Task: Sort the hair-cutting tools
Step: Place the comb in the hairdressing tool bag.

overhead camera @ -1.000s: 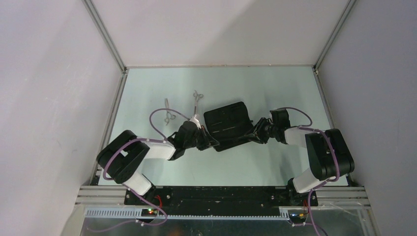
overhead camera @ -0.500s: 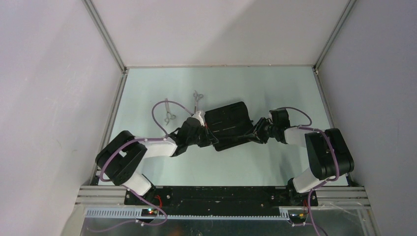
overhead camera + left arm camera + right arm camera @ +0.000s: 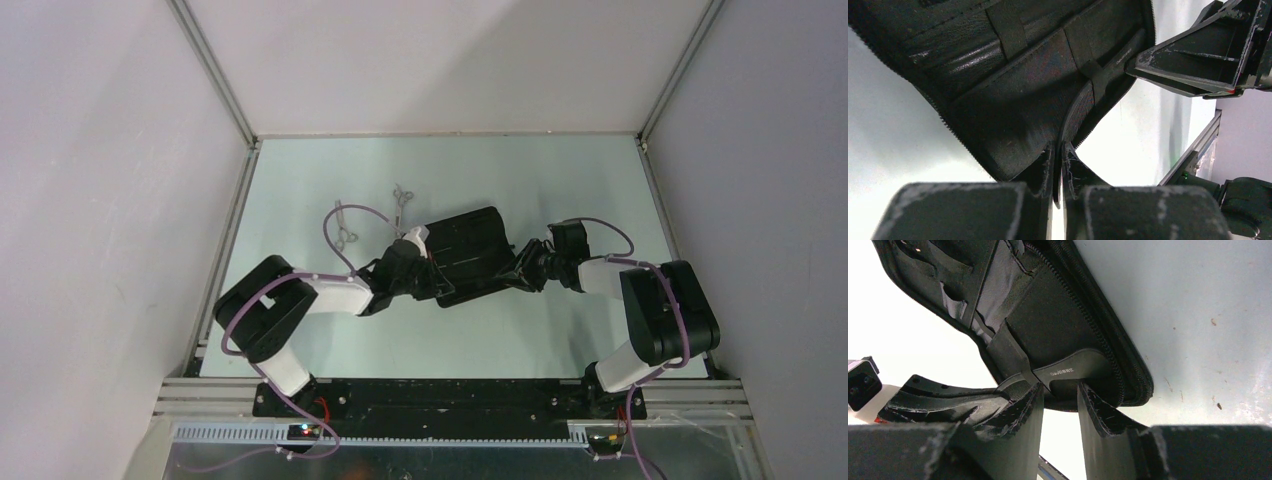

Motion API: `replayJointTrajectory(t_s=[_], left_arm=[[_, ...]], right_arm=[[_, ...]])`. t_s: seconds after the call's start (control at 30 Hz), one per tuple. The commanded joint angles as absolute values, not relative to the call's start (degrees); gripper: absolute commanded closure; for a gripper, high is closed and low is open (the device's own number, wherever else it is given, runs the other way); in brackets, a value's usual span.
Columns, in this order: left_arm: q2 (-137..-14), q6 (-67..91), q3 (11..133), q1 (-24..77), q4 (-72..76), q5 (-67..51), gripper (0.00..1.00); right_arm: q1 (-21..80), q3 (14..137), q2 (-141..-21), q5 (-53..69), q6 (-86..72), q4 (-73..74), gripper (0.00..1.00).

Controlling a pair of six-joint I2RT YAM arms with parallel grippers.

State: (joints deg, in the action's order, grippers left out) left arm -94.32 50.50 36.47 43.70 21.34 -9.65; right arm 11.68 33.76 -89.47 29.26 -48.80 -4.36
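Held open flat on the table is the black pouch (image 3: 465, 245). My left gripper (image 3: 1058, 150) is shut on the narrow black comb (image 3: 1079, 112), whose far end lies under a pouch strap (image 3: 1096, 75). At the pouch's right corner my right gripper (image 3: 1058, 387) is part open over the pouch edge (image 3: 1120, 380), beside the comb's printed end (image 3: 1065, 372). Two silver scissors (image 3: 343, 226) (image 3: 402, 200) lie on the table left of the pouch. In the top view the left gripper (image 3: 437, 280) sits at the pouch's near-left edge and the right gripper (image 3: 517, 272) at its near-right edge.
The pale green table (image 3: 560, 180) is walled by an aluminium frame (image 3: 212, 70) and grey panels. A purple cable (image 3: 345, 215) loops from the left arm over the nearer scissors. The right gripper's fingers (image 3: 1193, 57) show close to the comb's far end.
My left arm has moved right and forward with the comb, pushing it further along the pouch. The right arm and the scissors have stayed still.
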Motion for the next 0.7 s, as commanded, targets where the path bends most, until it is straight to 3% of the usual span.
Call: replayJointTrajectory(t_s=[0.0, 0.1, 0.3, 0.67], left_arm=[[-95.1, 50.8, 37.4, 44.8, 20.4, -8.0, 0.88], [-94.1, 50.0, 37.7, 44.9, 18.2, -5.9, 0.73], [-91.9, 47.0, 39.8, 45.5, 9.5, -2.1, 0.56], [-87.5, 45.0, 41.4, 46.9, 1.1, 5.4, 0.48]], right_arm=[[12.5, 33.4, -90.5, 26.4, -46.6, -0.4, 0.63], [12.4, 33.4, -89.5, 25.8, -46.4, -0.3, 0.64], [12.4, 33.4, -88.8, 25.6, -46.3, -0.3, 0.63], [12.5, 34.2, -86.4, 23.2, -45.0, 3.9, 0.64]])
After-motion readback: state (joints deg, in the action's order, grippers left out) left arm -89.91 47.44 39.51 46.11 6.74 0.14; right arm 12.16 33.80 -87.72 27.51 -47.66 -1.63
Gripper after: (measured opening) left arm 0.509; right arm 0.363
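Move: To the left hand's right lies the comb it still pinches by the toothed end: the comb's middle is some 7 cm right and 1 cm ahead, near the bag's strap. The open bag's middle sits about 4 cm right, 8 cm ahead and 2 cm below; the scissors lie roughly 10 cm left and 18 cm ahead. From the right hand, the comb's middle is about 5 cm left and 1 cm back, slightly lower. Opening its fingers from shut to about half, the left hand lets go of the comb's toothed end at the bag's near left corner. It dips barely 1 cm as they part, then draws off about 2 cm to the left, away from the comb's middle, while the fingers tip some 10 degrees steeper. The right hand keeps practically still by the handle end, its fingers partly open. ##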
